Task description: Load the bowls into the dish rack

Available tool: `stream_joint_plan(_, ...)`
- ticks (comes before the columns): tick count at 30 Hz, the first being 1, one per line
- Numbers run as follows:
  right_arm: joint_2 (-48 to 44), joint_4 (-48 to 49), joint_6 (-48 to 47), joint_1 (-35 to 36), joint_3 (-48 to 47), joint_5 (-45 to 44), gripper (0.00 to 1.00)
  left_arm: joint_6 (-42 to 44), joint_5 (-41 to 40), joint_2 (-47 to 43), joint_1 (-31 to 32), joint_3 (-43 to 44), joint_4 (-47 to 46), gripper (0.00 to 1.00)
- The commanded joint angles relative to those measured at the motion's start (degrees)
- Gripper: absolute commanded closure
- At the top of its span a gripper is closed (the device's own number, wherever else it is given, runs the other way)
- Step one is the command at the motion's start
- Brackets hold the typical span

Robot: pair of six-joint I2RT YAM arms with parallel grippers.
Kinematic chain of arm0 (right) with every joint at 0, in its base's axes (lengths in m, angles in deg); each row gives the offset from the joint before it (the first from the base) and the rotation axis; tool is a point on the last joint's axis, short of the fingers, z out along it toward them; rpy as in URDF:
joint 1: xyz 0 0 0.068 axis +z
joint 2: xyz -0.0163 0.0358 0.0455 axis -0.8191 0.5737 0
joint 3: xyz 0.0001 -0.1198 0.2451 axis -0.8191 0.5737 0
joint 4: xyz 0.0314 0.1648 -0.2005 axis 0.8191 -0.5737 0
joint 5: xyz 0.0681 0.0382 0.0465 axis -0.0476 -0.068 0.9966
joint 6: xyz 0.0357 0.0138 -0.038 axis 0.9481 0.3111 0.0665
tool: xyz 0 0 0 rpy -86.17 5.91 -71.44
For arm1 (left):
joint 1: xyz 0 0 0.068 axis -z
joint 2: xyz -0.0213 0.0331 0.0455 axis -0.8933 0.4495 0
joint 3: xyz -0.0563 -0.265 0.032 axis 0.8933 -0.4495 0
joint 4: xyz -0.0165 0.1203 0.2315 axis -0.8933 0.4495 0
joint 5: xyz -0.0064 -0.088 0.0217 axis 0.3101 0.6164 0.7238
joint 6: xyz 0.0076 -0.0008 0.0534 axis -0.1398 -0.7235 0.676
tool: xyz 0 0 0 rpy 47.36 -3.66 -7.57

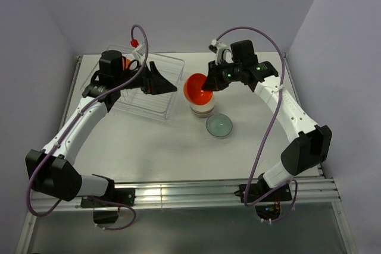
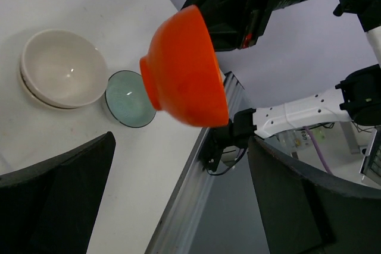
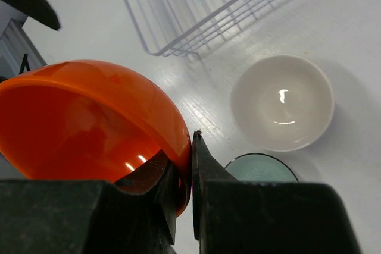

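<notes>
My right gripper (image 1: 209,82) (image 3: 187,171) is shut on the rim of the orange bowl (image 1: 195,88) (image 3: 89,117) (image 2: 184,66) and holds it tilted in the air, right of the dish rack (image 1: 156,104) (image 3: 202,10). Below it stand two stacked cream bowls (image 1: 202,109) (image 2: 62,66) (image 3: 281,102). A teal bowl (image 1: 219,125) (image 2: 128,99) (image 3: 259,168) rests on the table beside them. My left gripper (image 1: 164,81) (image 2: 178,206) hangs open and empty over the rack, facing the orange bowl. Another orange bowl stands in the rack, partly hidden behind my left gripper.
The clear rack tray sits at the back left of the white table (image 1: 155,147). The table's metal front rail (image 1: 226,193) (image 2: 196,188) runs along the near edge. Grey walls close in the back and both sides.
</notes>
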Motion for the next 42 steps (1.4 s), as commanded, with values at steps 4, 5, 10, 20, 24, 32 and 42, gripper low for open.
stream_joint_plan(4, -0.1, 2.2, 0.9, 3.2, -1.6, -0.3, 1.00, -10.6, 3.3, 3.8, 2.8, -1.6, -11.1, 0.01)
stream_joint_plan(5, 0.0, 2.2, 0.9, 3.3, -1.7, -0.3, 1.00, -10.4, 2.9, 4.5, 3.2, -1.6, -10.9, 0.00)
stream_joint_plan(10, 0.1, 2.4, 0.9, 4.7, -1.7, -0.5, 1.00, -10.7, 2.0, 5.8, 5.9, -1.5, -10.8, 0.01)
stream_joint_plan(20, 1.3, 2.5, 1.0, 5.8, -2.6, -1.1, 1.00, -15.5, 4.5, 7.0, 6.3, -3.3, -14.7, 0.12)
stream_joint_plan(24, 1.5, 2.3, 1.0, 5.8, -3.0, -1.7, 1.00, -16.8, 5.3, 6.4, 6.3, -4.3, -16.6, 0.27)
stream_joint_plan(32, 2.1, 1.8, 0.7, 6.0, -3.8, -2.1, 1.00, -17.6, 4.2, 6.1, 6.3, -5.6, -15.9, 0.23)
stream_joint_plan(42, 2.2, 1.4, 0.7, 6.6, -3.8, -2.8, 1.00, -18.9, 5.5, 5.7, 6.3, -6.0, -18.2, 0.40)
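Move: The red bowl, held out by the right hand, lies about 12 cm to the left hand's right, level with it fore and aft and some 5 cm lower; its middle is roughly 4 cm left of the right hand's pinch, 1 cm back and 1 cm down. From the right hand, the cream bowls stand about 3 cm ahead, 1 cm right, and the green bowl 5 cm back, 8 cm right, both some 22 cm below. The dish rack's middle is about 12 cm ahead of the left hand, 10 cm left and 28 cm down. Rightward by about 5 cm and down 3 to 4 cm, the open left hand comes in to the red bowl while its fingers tip some 15 degrees further down; once there it closes them partway, pads coming up against the bowl's two sides. The right hand keeps its rim pinch and brings the bowl about 3 cm left and slightly back to meet it, then holds it out. ##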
